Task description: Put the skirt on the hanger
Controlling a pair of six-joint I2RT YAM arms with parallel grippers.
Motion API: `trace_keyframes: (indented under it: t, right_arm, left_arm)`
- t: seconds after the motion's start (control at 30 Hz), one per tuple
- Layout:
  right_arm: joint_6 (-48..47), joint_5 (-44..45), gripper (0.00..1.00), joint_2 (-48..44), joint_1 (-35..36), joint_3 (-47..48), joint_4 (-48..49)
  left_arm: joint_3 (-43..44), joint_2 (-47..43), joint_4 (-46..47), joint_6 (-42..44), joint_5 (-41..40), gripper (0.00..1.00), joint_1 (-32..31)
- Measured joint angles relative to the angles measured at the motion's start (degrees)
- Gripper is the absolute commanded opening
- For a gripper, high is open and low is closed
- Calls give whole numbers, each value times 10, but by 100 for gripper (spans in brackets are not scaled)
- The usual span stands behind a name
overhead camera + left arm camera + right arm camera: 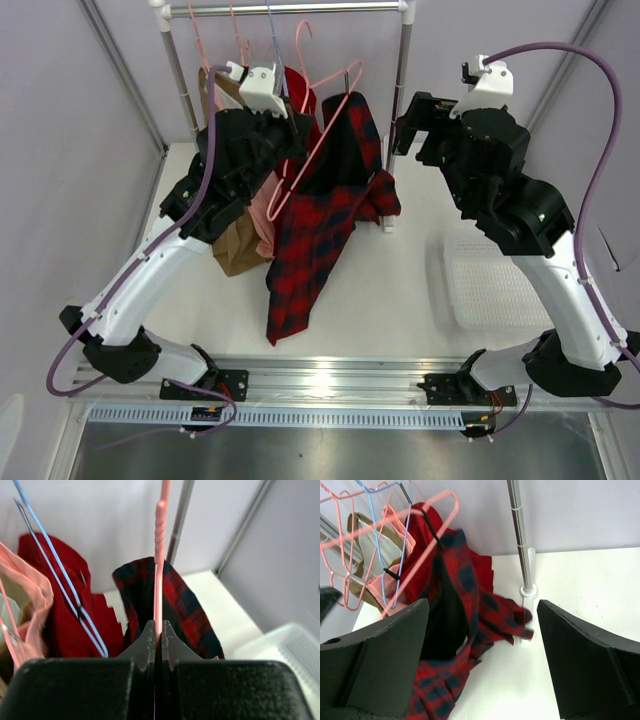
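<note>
The pale-pink hanger (322,138) is tilted in front of the rack, and my left gripper (298,128) is shut on its wire. In the left wrist view the jaws (160,630) pinch the pink wire (159,555). The red-and-black tartan skirt (325,225) is draped over the hanger's upper end, black lining showing, and its lower end trails down onto the table. My right gripper (408,122) stands open just right of the skirt, apart from it. Its wrist view shows wide jaws (484,602) holding nothing, with the skirt (455,580) and hanger (422,556) beyond.
A clothes rail (290,8) crosses the back, with its right post (518,535) close to the skirt. A blue hanger (55,575), a plain red pleated garment (65,620) and a tan garment (235,245) hang left. A white basket (490,285) lies right.
</note>
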Motion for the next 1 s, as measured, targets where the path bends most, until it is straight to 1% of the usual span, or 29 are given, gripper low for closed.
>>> trace_keyframes:
  t: [0.13, 0.33, 0.43, 0.67, 0.73, 1.0]
  right_arm:
    - [5, -8, 95, -2, -7, 7, -7]
    - [11, -16, 95, -2, -14, 11, -21]
    - [12, -18, 95, -2, -17, 11, -25]
    - [12, -23, 95, -4, -29, 11, -30]
    - [12, -26, 95, -7, -35, 11, -30]
    - [16, -46, 95, -37, -59, -10, -28]
  left_arm:
    - [78, 44, -7, -4, -33, 0, -2]
    - [164, 118, -15, -3, -87, 0, -8]
    - [218, 165, -21, 3, -100, 0, -8]
    - [344, 271, -49, 16, -101, 0, 1]
    - [360, 291, -49, 17, -100, 0, 9]
    - [361, 322, -39, 11, -79, 0, 54]
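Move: The hanging rail, at the free stretch just right of the blue hanger, lies about 23 cm ahead of the left hand, some 3 cm to its right and roughly 9 cm higher. The blue hanger meets the rail about as far ahead and 6 cm to this hand's left; the skirt hangs some 20 cm below the hand, 4 cm to the right and 2 cm ahead. From the empty right hand, that stretch of rail is some 24 cm ahead, 15 cm left and 6 cm up. The hanger, with the skirt hanging from it, is carried forward about 14 cm towards the rail by the left hand, its shut fingers keeping their pinch on the neck; it rises some 3.5 cm first, drifts slightly right, then sinks back while still advancing, the wrist turning about 15 degrees counter-clockwise. The open right hand, touching nothing, eases about 3.5 cm right. ##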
